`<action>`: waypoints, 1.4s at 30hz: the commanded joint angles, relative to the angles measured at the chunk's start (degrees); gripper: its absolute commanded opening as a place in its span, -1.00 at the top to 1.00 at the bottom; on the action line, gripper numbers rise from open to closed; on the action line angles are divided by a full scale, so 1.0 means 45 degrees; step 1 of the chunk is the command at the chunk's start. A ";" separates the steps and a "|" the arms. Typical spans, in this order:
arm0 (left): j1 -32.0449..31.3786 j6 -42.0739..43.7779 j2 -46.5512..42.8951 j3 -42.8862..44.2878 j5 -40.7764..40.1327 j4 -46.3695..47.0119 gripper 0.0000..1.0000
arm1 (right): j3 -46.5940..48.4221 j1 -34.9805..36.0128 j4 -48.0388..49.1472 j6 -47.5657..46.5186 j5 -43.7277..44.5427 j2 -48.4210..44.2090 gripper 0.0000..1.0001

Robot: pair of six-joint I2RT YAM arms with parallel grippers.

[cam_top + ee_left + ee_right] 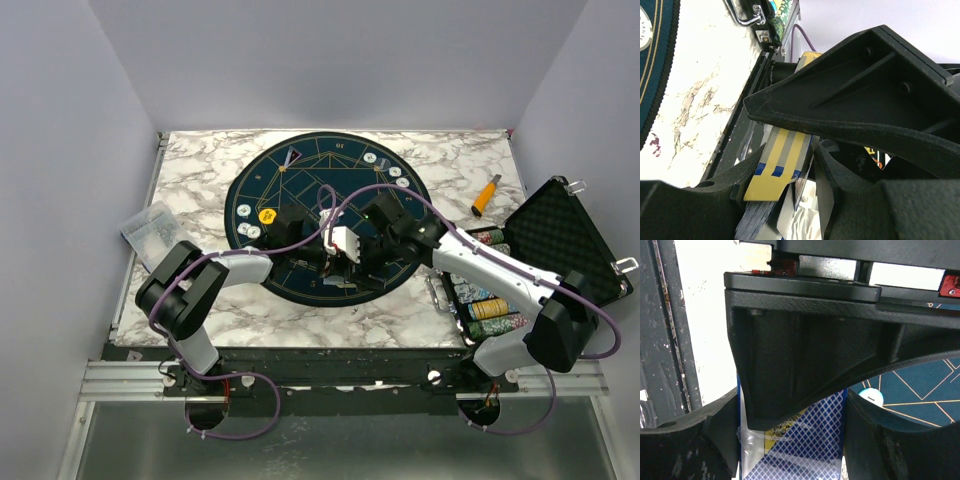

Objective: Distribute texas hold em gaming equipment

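Over the round dark mat (300,170) both arms meet at a pack of playing cards (340,243). My left gripper (325,247) is shut on the pack; in the left wrist view its yellow-and-blue striped flap (775,165) and a stack of blue card edges (757,220) sit between my left gripper's (790,185) fingers. My right gripper (358,240) comes from the other side. In the right wrist view the blue diamond-patterned pack (810,450), in torn cellophane, fills my right gripper's (790,440) gap, touching both fingers. A yellow button disc (267,215) and whitish chips (397,172) lie on the mat.
The open black foam-lined case (565,235) stands at the right with rows of chips (487,305) in it. An orange-handled tool (485,195) lies behind it. A clear plastic bag (150,225) sits at the table's left edge. A card (290,158) lies at the mat's far rim.
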 commanded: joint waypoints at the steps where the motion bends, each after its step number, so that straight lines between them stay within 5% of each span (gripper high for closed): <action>1: -0.0113 0.0384 -0.0327 0.0471 -0.0185 -0.0083 0.50 | -0.0418 0.0125 0.0725 0.0337 -0.0719 0.0033 0.53; 7: -0.0113 0.1154 -0.0632 0.0591 -0.0513 -0.1157 0.22 | -0.0724 0.0133 0.1174 0.0575 -0.0590 -0.0050 0.98; 16: -0.0112 0.2605 -0.0870 0.1033 -0.1110 -0.3125 -0.30 | -0.1059 0.0126 0.1723 0.0679 -0.0706 -0.0208 0.99; 34: 0.0038 0.3858 -0.1546 0.1531 -0.1190 -0.4100 -0.18 | -0.1310 0.0117 0.2343 0.0889 -0.0418 -0.0804 0.99; 42: 0.0507 0.5224 -0.1986 0.1574 -0.1240 -0.4495 -0.39 | -0.1544 -0.0002 0.2339 0.0804 -0.0361 -0.1129 0.99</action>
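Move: The card box is held up between both hands: its middle lies about 2 cm to the left hand's right and about 1 cm below, level fore and aft. From the left hand, a white chip lies on the mat some 4 cm ahead, 6 cm to the right and 14 cm below; a second sits about 5 cm ahead, 10 cm to the right and just as low. From the right hand, the box's middle is roughly 2 cm left and 1 cm below, with no fore-and-aft offset. The left fingers ease their pinch on the card box, opening from under half to about two-thirds, while the right fingers keep their grip. Both hands first sink 1 to 1.5 cm with the box; then the left works forward and up some 2 cm, tilting its wrist about 10 to 15 degrees and edging slightly left, and the right rises again by about 1 cm. ##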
